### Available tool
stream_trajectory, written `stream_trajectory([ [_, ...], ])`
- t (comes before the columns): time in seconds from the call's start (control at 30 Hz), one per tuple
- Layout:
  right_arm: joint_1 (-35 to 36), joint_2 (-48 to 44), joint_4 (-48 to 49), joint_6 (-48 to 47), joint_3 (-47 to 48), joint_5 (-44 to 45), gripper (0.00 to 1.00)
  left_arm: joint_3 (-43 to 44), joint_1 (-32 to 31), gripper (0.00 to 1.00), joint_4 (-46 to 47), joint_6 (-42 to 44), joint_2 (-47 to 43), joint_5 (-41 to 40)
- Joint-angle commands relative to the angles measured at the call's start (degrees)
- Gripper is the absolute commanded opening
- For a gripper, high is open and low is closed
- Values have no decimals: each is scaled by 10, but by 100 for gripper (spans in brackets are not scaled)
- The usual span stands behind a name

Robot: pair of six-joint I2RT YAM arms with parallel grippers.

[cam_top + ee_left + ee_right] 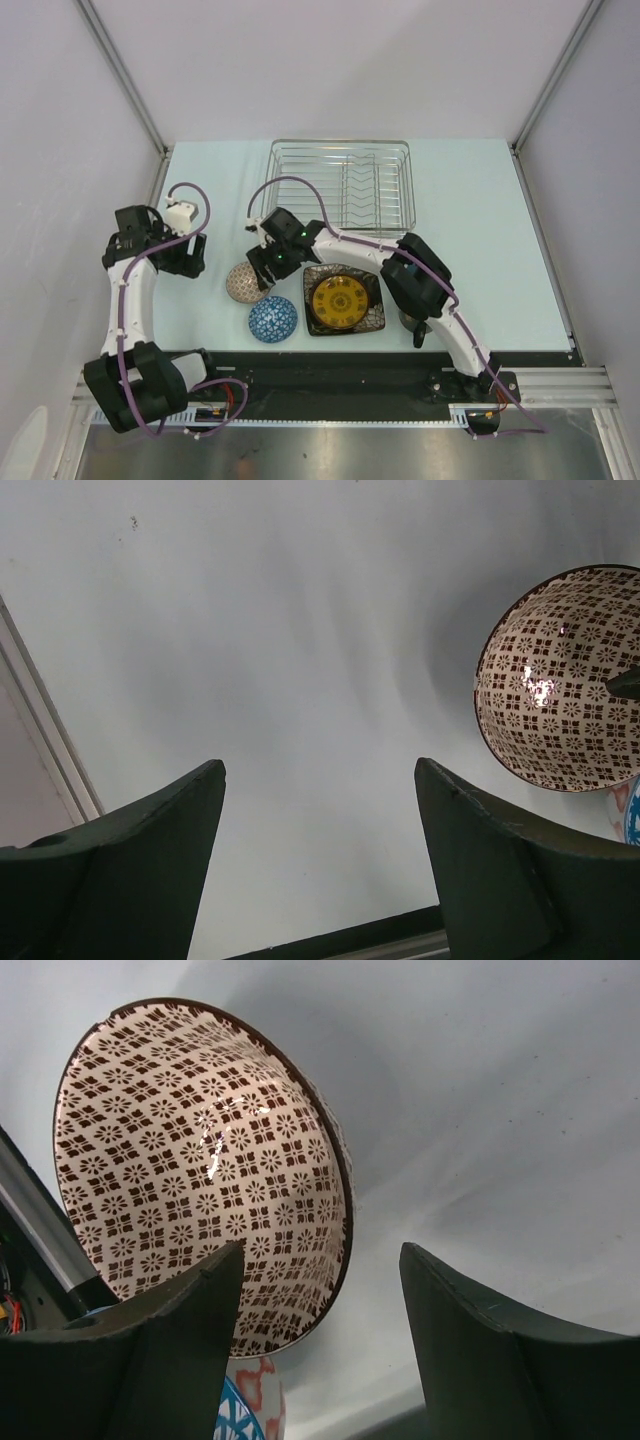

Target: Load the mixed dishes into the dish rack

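The pinkish-beige patterned bowl (241, 284) (200, 1150) (560, 680) sits on the table in front of the silver wire dish rack (340, 185), which holds no dishes. My right gripper (263, 270) (322, 1250) is open and straddles the bowl's near rim. One finger is inside the bowl and the other stands outside, apart from the rim. The blue patterned bowl (272, 319) (235, 1415) lies beside it. The dark square plate with the yellow centre (343, 299) is to their right. My left gripper (190, 255) (320, 764) is open over bare table, left of the beige bowl.
A dark mug (414, 325) shows partly under my right arm's elbow. The table's black front edge (330, 935) runs close below my left fingers. A metal frame post (45, 750) borders the table on the left.
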Motion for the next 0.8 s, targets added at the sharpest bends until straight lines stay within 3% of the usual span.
stream_trajectory([
  [0.0,12,5,30,-2,22,24,66,3,10,82,4,19,-14,14],
  [0.1,16,7,35,1,21,37,61,2,11,82,7,19,-15,17],
  [0.17,16,7,38,1,18,49,50,4,11,82,7,18,-13,18],
  [0.4,11,-6,31,-5,16,75,0,27,11,82,9,13,-17,18],
  [0.63,-3,-33,-11,-26,61,146,0,69,11,82,27,-17,-10,28],
  [0.77,-18,-5,-81,-51,182,211,0,110,11,82,27,-28,12,35],
])
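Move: The right hand's open fingers already straddle the near-right rim of the brown patterned bowl, whose middle lies some 4 cm to the left, 2 cm back and 2 cm below. The blue bowl is about 10 cm back and 1 cm right. The tray with the yellow plate is 17 cm right and 5 cm back, while the dish rack's middle is 20 cm ahead and 16 cm right. From the left hand, the brown bowl is roughly 15 cm right, 3 cm back and 10 cm down. The right fingers shut on the brown bowl's right-hand rim, one on each side of the wall, after easing about 1 cm left. Keeping that pinch, the hand draws forward towards the rack, about 3.5 cm in all, edging right and just starting to rise as the wrist turns some 10 degrees. The empty left hand, still open, climbs about 4 cm and goes 2 cm forward late on. ##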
